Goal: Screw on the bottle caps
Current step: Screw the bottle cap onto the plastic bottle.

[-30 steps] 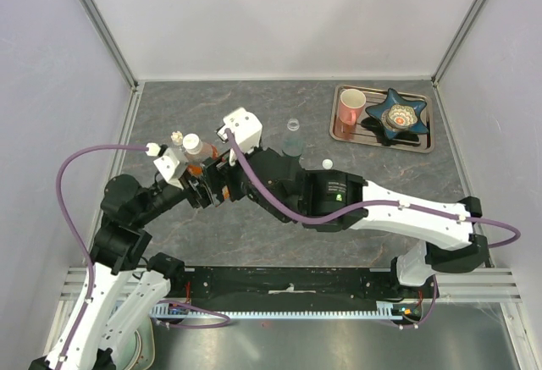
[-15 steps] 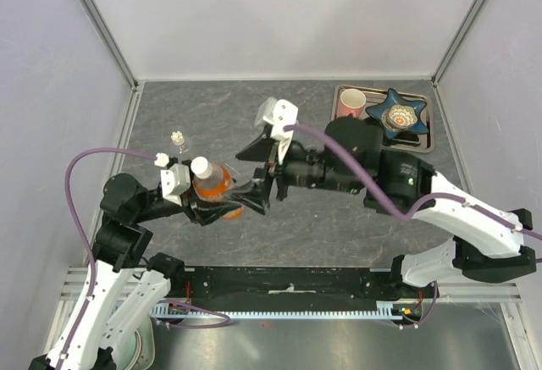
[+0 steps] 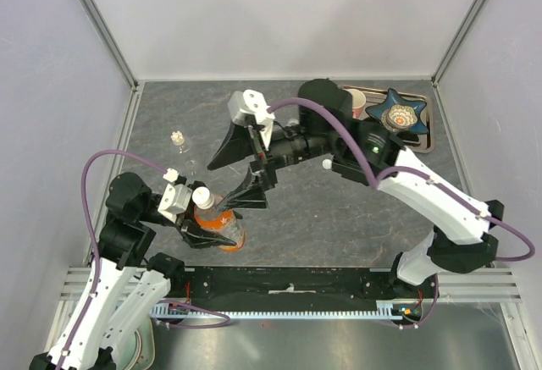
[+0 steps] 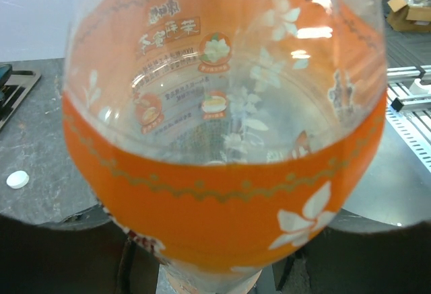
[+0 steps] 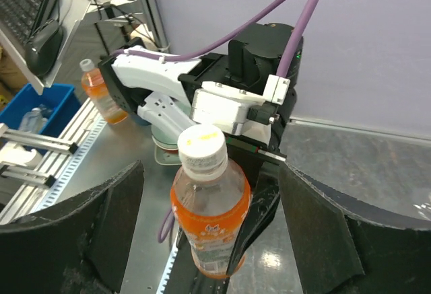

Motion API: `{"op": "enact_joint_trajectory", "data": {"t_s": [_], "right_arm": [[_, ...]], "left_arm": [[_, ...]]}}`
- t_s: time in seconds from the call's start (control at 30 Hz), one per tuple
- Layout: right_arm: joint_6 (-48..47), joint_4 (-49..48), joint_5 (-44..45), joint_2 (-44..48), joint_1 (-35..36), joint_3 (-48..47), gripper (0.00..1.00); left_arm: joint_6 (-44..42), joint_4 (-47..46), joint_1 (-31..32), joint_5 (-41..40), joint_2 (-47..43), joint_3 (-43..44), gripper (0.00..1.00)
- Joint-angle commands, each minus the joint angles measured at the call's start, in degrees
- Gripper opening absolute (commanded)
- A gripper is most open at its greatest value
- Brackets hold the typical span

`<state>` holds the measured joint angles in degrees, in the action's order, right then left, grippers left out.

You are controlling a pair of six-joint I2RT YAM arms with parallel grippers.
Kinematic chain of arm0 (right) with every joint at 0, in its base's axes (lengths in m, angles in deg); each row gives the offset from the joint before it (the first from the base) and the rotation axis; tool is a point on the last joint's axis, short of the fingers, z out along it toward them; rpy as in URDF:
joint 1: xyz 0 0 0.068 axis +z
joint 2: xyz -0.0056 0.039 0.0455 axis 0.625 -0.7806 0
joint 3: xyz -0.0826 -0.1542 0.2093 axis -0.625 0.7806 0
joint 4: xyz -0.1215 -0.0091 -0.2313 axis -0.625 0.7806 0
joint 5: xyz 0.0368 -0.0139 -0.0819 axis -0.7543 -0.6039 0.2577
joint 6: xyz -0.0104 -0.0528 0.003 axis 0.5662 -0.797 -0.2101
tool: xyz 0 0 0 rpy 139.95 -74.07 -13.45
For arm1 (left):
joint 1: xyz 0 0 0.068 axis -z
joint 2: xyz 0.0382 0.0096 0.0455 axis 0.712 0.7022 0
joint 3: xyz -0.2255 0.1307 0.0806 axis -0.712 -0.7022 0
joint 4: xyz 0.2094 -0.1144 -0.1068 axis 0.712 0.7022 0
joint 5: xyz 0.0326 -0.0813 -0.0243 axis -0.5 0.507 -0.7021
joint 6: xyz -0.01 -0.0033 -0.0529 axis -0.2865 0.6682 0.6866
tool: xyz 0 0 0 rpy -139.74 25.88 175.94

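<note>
The orange bottle [image 3: 218, 224] is held tilted above the table's front left, with a white cap [image 3: 201, 195] on its neck. My left gripper [image 3: 210, 233] is shut on the bottle's body, which fills the left wrist view as an orange-labelled bottle [image 4: 222, 193] in the left gripper [image 4: 215, 253]. My right gripper [image 3: 235, 171] hangs open just behind the cap, touching nothing. In the right wrist view the cap [image 5: 201, 144] and bottle [image 5: 210, 227] show between the wide fingers of the right gripper [image 5: 212, 179]. A tiny clear bottle [image 3: 178, 139] stands at the back left. A loose white cap [image 3: 326, 164] lies mid-table.
A metal tray [image 3: 423, 143] at the back right holds a pink mug [image 3: 354, 99] and a blue star-shaped dish [image 3: 398, 116]. The right arm stretches across the table's middle. The loose cap [image 4: 17, 179] also shows at the left of the left wrist view.
My right gripper opened a little wider and rose. My left arm pulled the orange bottle toward the table's front edge.
</note>
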<state>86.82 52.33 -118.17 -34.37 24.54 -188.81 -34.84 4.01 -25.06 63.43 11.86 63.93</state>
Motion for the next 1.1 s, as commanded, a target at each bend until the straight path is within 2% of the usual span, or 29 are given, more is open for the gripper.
{"op": "enact_joint_trajectory", "data": {"t_s": [0.0,0.4,0.8,0.93,1.07], "right_arm": [[1.81,-5.48,-10.59,-3.52,-0.56,-3.05,0.87],[8.15,-13.58,-17.27,-6.86,-0.91,-2.35,0.81],[11.31,-15.52,-19.04,-9.94,-1.35,-3.93,0.71],[12.37,-16.92,-20.09,-10.21,-1.35,-3.85,0.66],[13.16,-17.98,-20.88,-10.29,-1.35,-2.97,0.53]], "left_arm": [[1.90,-1.27,-0.12,3.55,0.17,-0.24,0.02],[1.46,-0.40,-0.12,2.67,-0.27,-0.68,0.02],[1.19,-0.22,-0.12,0.74,-0.53,-0.25,0.02],[1.19,-0.22,-0.12,0.47,-0.62,-0.25,0.02],[0.84,0.40,-0.12,0.04,-0.89,-0.07,0.02]]}}
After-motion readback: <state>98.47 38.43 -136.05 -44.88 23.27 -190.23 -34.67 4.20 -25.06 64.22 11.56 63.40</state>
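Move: The white cap on the plastic bottle is about 6 cm to the right hand's left, 3 cm back and 2 cm below it, with the bottle's body some 12 cm below the hand in the same direction. A capped clear bottle stands roughly 25 cm ahead, 19 cm left and 35 cm down; a loose white cap lies about 27 cm ahead, 25 cm right and 43 cm down. For the left hand, the bottle's cap sits straight above, about 11 cm. Leftward, about 4 cm, with a net 2 cm sink, the right hand reaches for the bottle cap: left and down, a small lift and draw back, then left and down again. It turns some 15 degrees counter-clockwise and rolls a little, its wide fingers narrowing around the cap to a bit over half open. The left hand keeps its hold on the bottle, nearly still. ##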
